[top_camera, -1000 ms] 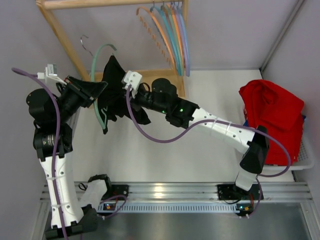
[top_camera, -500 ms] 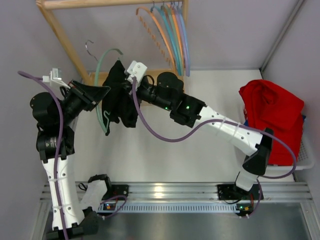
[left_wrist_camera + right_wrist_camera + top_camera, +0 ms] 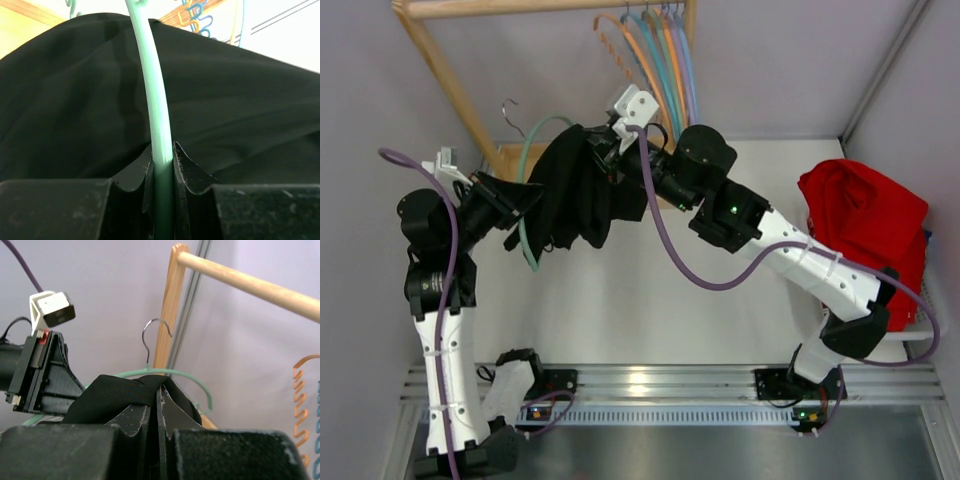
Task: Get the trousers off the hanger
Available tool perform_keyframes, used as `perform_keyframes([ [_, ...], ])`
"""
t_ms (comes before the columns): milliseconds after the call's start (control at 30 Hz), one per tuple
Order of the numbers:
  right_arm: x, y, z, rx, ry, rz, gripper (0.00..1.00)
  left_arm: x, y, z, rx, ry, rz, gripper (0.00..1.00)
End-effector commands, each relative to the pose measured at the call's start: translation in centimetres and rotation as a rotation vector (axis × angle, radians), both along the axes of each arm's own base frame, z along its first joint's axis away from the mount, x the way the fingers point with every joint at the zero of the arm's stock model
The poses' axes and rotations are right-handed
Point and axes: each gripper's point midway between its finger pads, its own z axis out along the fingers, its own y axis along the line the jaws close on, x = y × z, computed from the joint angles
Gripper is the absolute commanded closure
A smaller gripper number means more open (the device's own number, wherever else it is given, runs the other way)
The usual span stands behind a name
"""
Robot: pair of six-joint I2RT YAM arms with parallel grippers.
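Observation:
The black trousers [image 3: 582, 190] hang in mid-air, draped over the mint-green hanger [image 3: 527, 180], whose grey hook [image 3: 510, 108] points up and left. My left gripper [image 3: 532, 193] is shut on the hanger's arm; in the left wrist view the green bar [image 3: 159, 125] runs up between the jaws, with the trousers [image 3: 240, 100] behind it. My right gripper [image 3: 612, 150] is shut on the trousers' upper edge. In the right wrist view the black cloth [image 3: 117, 392] is pinched between the fingers, with the hanger [image 3: 187, 376] arching behind.
A wooden rack [image 3: 445, 70] stands at the back left, with several coloured hangers [image 3: 655, 70] on its rail. A bright red garment [image 3: 865, 225] lies in a white basket [image 3: 932, 310] at the right. The left arm's camera [image 3: 52, 307] shows close in the right wrist view.
My right gripper has moved up and to the right with the trousers, drawing the cloth away from the hanger. The left gripper and hanger have shifted slightly right.

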Motion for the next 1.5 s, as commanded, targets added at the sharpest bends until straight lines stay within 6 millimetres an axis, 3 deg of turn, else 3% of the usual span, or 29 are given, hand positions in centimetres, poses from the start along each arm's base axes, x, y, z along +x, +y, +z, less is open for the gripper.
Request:
perform_keyframes([
  [0, -2.6, -5.7, 10.6, 0.251, -0.147, -0.031, 1.0, 0.1, 0.4, 2.1, 0.053, -0.133, 0.021, 1.0],
  [433, -3.2, -10.7, 16.3, 0.373, -0.277, -0.155, 1.0, 0.3, 0.5, 1.4, 0.05, -0.118, 0.027, 1.0],
  [733, -5.2, -16.4, 22.4, 0.53, -0.4, -0.235, 1.0, 0.2, 0.5, 0.2, 0.051, -0.094, 0.026, 1.0],
  [1033, -7.8, -21.8, 26.5, 0.654, -0.512, -0.295, 1.0, -0.2, 0.4, -0.9, 0.068, -0.074, 0.021, 1.0],
  [1233, -9.8, -25.8, 28.6, 0.709, -0.602, -0.351, 1.0, -0.3, 0.4, -1.4, 0.074, -0.066, 0.021, 1.0],
  [1467, -11.1, -29.5, 28.6, 0.669, -0.695, -0.46, 1.0, -0.4, 0.4, -1.6, 0.09, -0.071, 0.018, 1.0],
])
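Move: The left hand grips the green hanger's near shoulder; the hanger's middle is some 4 cm ahead of that hand, at its height, and the trousers' middle about 10 cm to its right and 3 cm ahead. From the right hand, already pinching the gathered trousers, the hanger's middle lies about 11 cm left, 6 cm ahead and 8 cm below; the coloured hangers hang some 15 cm ahead and 12 cm right, roughly at its height. Keeping its pinch on the black trousers, the right hand draws them out of and away from the green hanger, at first nearly straight up and then up, to the right and somewhat back, some 26 cm up and 23 cm right in all, while its fingers tip steeply upward and swing clockwise. The left hand holds the hanger almost still for this pull, its grip unchanged, and only sinks about 3 cm. ##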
